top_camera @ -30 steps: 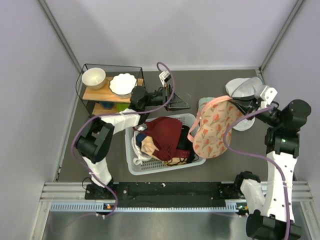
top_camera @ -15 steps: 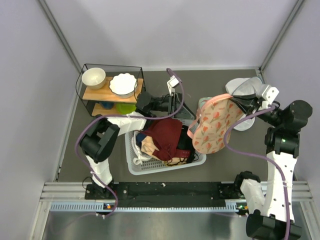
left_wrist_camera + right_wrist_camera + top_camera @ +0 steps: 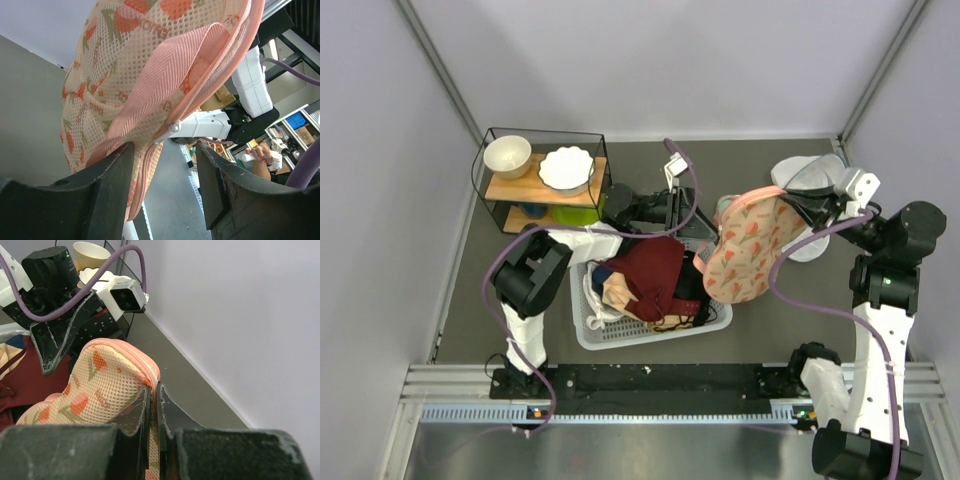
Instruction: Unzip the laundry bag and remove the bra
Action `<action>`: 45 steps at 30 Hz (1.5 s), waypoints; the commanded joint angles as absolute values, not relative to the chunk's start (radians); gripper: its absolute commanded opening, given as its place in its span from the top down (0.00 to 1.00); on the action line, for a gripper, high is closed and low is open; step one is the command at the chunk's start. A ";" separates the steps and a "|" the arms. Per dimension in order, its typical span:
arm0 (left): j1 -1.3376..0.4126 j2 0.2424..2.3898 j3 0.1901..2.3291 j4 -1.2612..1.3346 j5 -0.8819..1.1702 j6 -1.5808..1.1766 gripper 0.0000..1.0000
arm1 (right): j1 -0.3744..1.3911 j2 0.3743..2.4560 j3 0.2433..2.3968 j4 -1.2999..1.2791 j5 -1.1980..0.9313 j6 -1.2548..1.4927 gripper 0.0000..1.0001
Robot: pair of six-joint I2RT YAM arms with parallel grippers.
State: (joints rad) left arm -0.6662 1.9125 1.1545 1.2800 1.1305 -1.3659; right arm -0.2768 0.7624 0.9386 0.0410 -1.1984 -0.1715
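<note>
The laundry bag [image 3: 750, 250], peach-pink mesh with red flowers, hangs upright in the air to the right of the basket. My right gripper [image 3: 808, 208] is shut on its top seam; in the right wrist view the jaws [image 3: 156, 399] pinch the zipper edge of the bag [image 3: 100, 385]. My left gripper [image 3: 703, 216] is open at the bag's left edge. In the left wrist view the bag [image 3: 125, 65] and its pink strap [image 3: 165, 85] fill the top, and the zipper edge lies against the left finger [image 3: 107, 190], with the gripper [image 3: 165, 185] empty. The bra is hidden.
A white basket [image 3: 588, 322] holds a dark maroon garment [image 3: 650, 270] and other clothes. A black wire shelf [image 3: 540, 175] with white bowls stands at the back left. A white object [image 3: 802, 176] lies at the back right, behind the bag.
My left gripper has moved a little right, close to the bag's left edge. The bag is still held up by the right gripper.
</note>
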 commanded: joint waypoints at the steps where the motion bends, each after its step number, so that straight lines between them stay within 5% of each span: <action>1: -0.670 1.930 1.229 1.353 1.126 -1.361 0.42 | -0.267 0.753 0.959 0.109 -1.212 -0.164 1.00; 14: -0.670 1.933 1.244 1.390 1.124 -1.394 0.51 | -0.267 0.752 0.957 0.106 -1.212 -0.166 1.00; 34: -0.669 1.925 1.200 1.514 1.111 -1.486 0.84 | -0.267 0.755 0.933 0.067 -1.172 -0.206 1.00; 38: -0.666 1.917 1.200 1.519 1.115 -1.494 0.99 | -0.267 0.758 0.931 0.069 -1.169 -0.206 1.00; 45: -0.653 1.901 1.178 1.490 1.127 -1.483 1.00 | -0.267 0.743 0.931 0.070 -1.129 -0.201 1.00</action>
State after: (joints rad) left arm -0.6640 1.9400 1.2003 1.2881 1.1213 -1.4956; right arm -0.2768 0.7616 0.9234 0.0345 -1.1568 -0.1905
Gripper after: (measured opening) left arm 0.010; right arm 0.022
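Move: The laundry bag's white zip pull sits just off the open left fingertips, about 1 cm to the hand's right, 1 cm above and level fore and aft. The bag's body hangs about 6 cm to the right, level ahead and 3 cm lower; the laundry basket's middle is some 12 cm left, 2 cm back and 24 cm below. From the right hand, the zip pull lies about 11 cm left, 2 cm back and 9 cm lower. The left hand first nudges up about 1 cm, with slight forward and rightward parts, to bring its fingertips to the zip pull, then stays there and closes them from a bit over half open to fully shut, pinching the pull while the wrist rolls some 5 degrees. The right hand keeps its shut grip on the bag's upper end, holding the bag up against this, and only near the end eases about 1 cm forward and to its right. ##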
